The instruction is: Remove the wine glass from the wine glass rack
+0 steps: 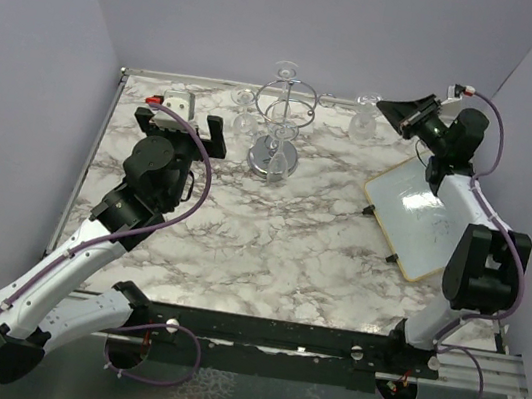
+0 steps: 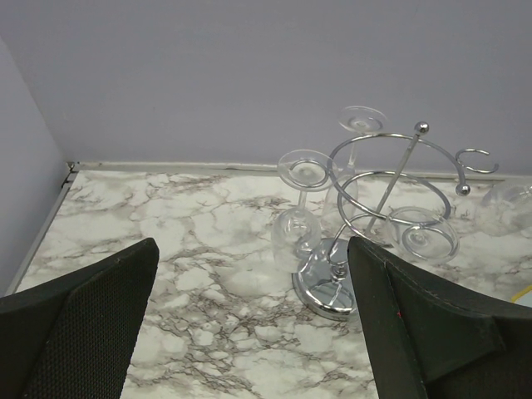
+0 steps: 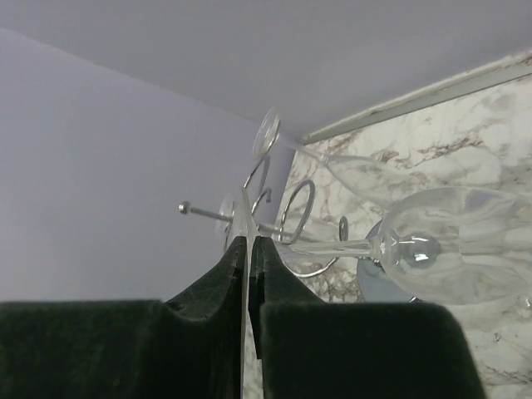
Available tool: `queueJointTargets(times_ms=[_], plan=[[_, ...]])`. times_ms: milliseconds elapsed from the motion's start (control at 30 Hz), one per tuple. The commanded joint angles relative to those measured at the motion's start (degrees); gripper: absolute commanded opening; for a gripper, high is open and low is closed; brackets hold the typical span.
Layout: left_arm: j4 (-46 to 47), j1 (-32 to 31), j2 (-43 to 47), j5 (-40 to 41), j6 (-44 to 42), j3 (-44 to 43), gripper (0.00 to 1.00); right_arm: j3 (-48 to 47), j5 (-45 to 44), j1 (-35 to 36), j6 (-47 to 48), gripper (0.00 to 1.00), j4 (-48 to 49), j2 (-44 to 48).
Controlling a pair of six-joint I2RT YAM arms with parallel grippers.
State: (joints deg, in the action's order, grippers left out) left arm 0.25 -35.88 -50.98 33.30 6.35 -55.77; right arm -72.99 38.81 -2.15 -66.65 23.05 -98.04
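The chrome wine glass rack [image 1: 282, 111] stands on its round mirrored base at the back middle of the marble table, and it also shows in the left wrist view [image 2: 391, 179]. Clear glasses hang upside down from its rings, one of them at its left side [image 2: 296, 229]. My right gripper [image 1: 384, 107] hovers just right of the rack, shut on the thin round foot of a wine glass [image 1: 365, 120]. In the right wrist view the pads [image 3: 248, 243] pinch that foot, and the stem runs right to the bowl [image 3: 453, 241]. My left gripper [image 1: 182, 127] is open left of the rack, its fingers [image 2: 83, 332] wide apart over bare marble.
A white board [image 1: 420, 219] lies on the table under the right arm. A small white box with a red part [image 1: 173, 102] sits on the left arm. Purple walls close in the table at the back and both sides.
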Motion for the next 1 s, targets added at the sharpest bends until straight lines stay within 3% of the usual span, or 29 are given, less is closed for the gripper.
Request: queueJointTargets(times_ms=[0,267,467,700,967], plan=[[-0.42,-0.24,-0.21,-1.55,0.85,-1.66,0.99,4.26,13.23,0.57,3.96,0.01,16.3,3.31],[-0.55,-0.26,-1.82,-2.76,1.55,-1.72,0.99,19.2,10.82,2.22,33.22,0.01,5.31,19.1],[-0.66,-0.25,-2.92,-3.68,2.23,-1.82,0.99,36.88,13.08,5.32,42.26,0.01,13.11,30.04],[-2.68,-0.56,-4.14,-6.28,4.25,-1.76,0.99,50.97,20.32,12.42,45.02,0.01,23.57,37.19],[-14.56,-0.51,-1.51,-15.13,13.33,-0.73,0.99,55.49,21.97,21.74,71.39,0.01,7.57,52.67]])
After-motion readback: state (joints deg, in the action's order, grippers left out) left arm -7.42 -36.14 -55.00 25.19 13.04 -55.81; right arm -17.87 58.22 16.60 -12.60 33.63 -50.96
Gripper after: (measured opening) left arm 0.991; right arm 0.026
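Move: The right hand already holds the wine glass by its foot, bowl hanging down, clear of the rack. The open tabletop it is carried towards lies about 27 cm back, 10 cm left and some 28 cm below it. The rack's middle stands about 20 cm left, 1 cm back and 13 cm below; the whiteboard about 18 cm right, 6 cm back and 28 cm below. From the left hand, that tabletop is about 27 cm right, 7 cm back and 35 cm below. Back towards its base in one fast sweep of some 30 cm, drifting left and down by about 10 cm each, the right hand carries the wine glass away from the rack over the open table. The shut fingers keep their pinch on the foot while the wrist turns to point left and swings the bowl forward. The left hand, still wide open, sinks about 5 cm, shifts right and tips slightly down. ##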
